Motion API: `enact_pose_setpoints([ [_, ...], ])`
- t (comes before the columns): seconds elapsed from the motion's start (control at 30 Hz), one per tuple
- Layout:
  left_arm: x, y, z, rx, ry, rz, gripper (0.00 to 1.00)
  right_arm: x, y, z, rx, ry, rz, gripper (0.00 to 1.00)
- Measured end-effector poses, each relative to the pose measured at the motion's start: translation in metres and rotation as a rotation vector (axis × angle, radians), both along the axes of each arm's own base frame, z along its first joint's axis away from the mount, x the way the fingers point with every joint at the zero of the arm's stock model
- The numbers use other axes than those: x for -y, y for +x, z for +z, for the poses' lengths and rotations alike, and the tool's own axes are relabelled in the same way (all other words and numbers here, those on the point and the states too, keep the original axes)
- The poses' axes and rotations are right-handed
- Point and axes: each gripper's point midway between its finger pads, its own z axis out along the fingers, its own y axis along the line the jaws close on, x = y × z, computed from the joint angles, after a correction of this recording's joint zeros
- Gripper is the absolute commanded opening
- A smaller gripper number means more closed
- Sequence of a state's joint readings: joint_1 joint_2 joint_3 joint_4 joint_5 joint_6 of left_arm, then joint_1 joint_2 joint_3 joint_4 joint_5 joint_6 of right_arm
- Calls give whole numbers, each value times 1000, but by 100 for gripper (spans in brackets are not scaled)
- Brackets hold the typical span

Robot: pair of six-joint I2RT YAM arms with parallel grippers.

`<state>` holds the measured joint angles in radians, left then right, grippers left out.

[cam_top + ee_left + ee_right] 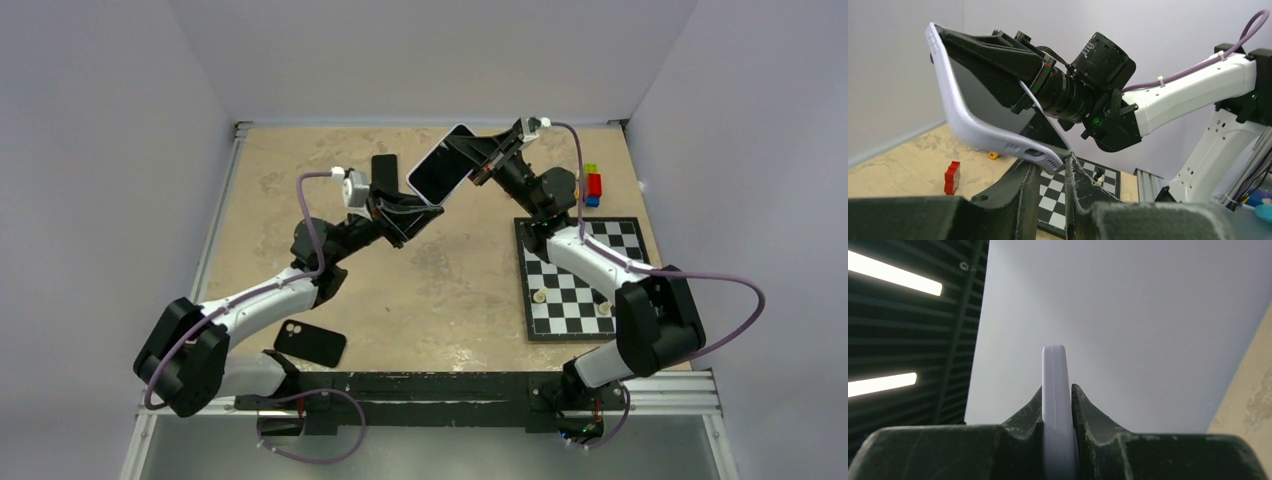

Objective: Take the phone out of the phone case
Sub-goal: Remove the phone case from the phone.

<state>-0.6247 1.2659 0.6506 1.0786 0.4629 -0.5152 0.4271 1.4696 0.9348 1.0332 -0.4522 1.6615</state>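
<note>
The phone [440, 172], dark screen showing, sits in a lilac phone case [973, 125] and hangs tilted in the air over the far middle of the table. My right gripper [478, 160] is shut on its upper end; in the right wrist view the case's pale edge [1054, 370] stands clamped between the right gripper [1056, 395] pads. My left gripper [413, 208] reaches up from the left and below. In the left wrist view the left gripper [1050, 167] pinches the case's lower corner, which touches the right-hand finger [1075, 175].
A black phone [384, 168] lies on the table behind the left gripper. A black case [311, 343] lies near the left arm's base. A chessboard [580, 280] with a few pieces sits at the right, with coloured blocks [592, 185] beyond it.
</note>
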Motion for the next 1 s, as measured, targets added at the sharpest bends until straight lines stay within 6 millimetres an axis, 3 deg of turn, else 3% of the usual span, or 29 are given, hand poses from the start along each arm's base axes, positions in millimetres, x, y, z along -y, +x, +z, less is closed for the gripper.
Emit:
enact_pose_setpoints([
  [0.1,1,6,-8,18,11,-12,0,6,6,-10,-98,51,6,0],
  [0.3,3,20,-20,-4,-12,-39,0,15,3,0,-119,136,24,0],
  [0.47,3,19,-19,-63,-52,-93,0,15,2,1,-119,140,32,0],
  [0.5,3,18,-19,-78,-56,-102,2,14,2,1,-117,138,32,0],
  [0.6,2,13,-16,-166,-55,-134,29,12,3,-1,-93,128,36,0],
  [0.8,-13,-1,-25,-348,20,-130,60,-7,-3,-13,16,23,112,0],
  [1.0,-36,-34,-39,-445,107,-166,62,-14,-16,-18,174,-151,181,0],
])
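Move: The left hand already pinches the lilac case's near corner; the case's middle lies about 5 cm ahead, 3 cm right and 4 cm above it. From the right hand, still gripping phone and case together, that middle is roughly 2 cm back, 3 cm left and 2 cm lower. On the table some 33 cm below the left hand, the black phone lies about 29 cm ahead and 9 cm left; the black case, about 15 cm back and 26 cm left. Forward and down by about 2 cm each, the left hand pulls with its pinch kept on the case corner, while the right hand, holding phone and case, shifts slightly right and tilts. The left then eases back, opens its fingers wide, lets go and withdraws back and left about 5 cm, its fingertips tipping down some 25 degrees. The right swings the phone a few centimetres back, left and down, tilting it the other way. ##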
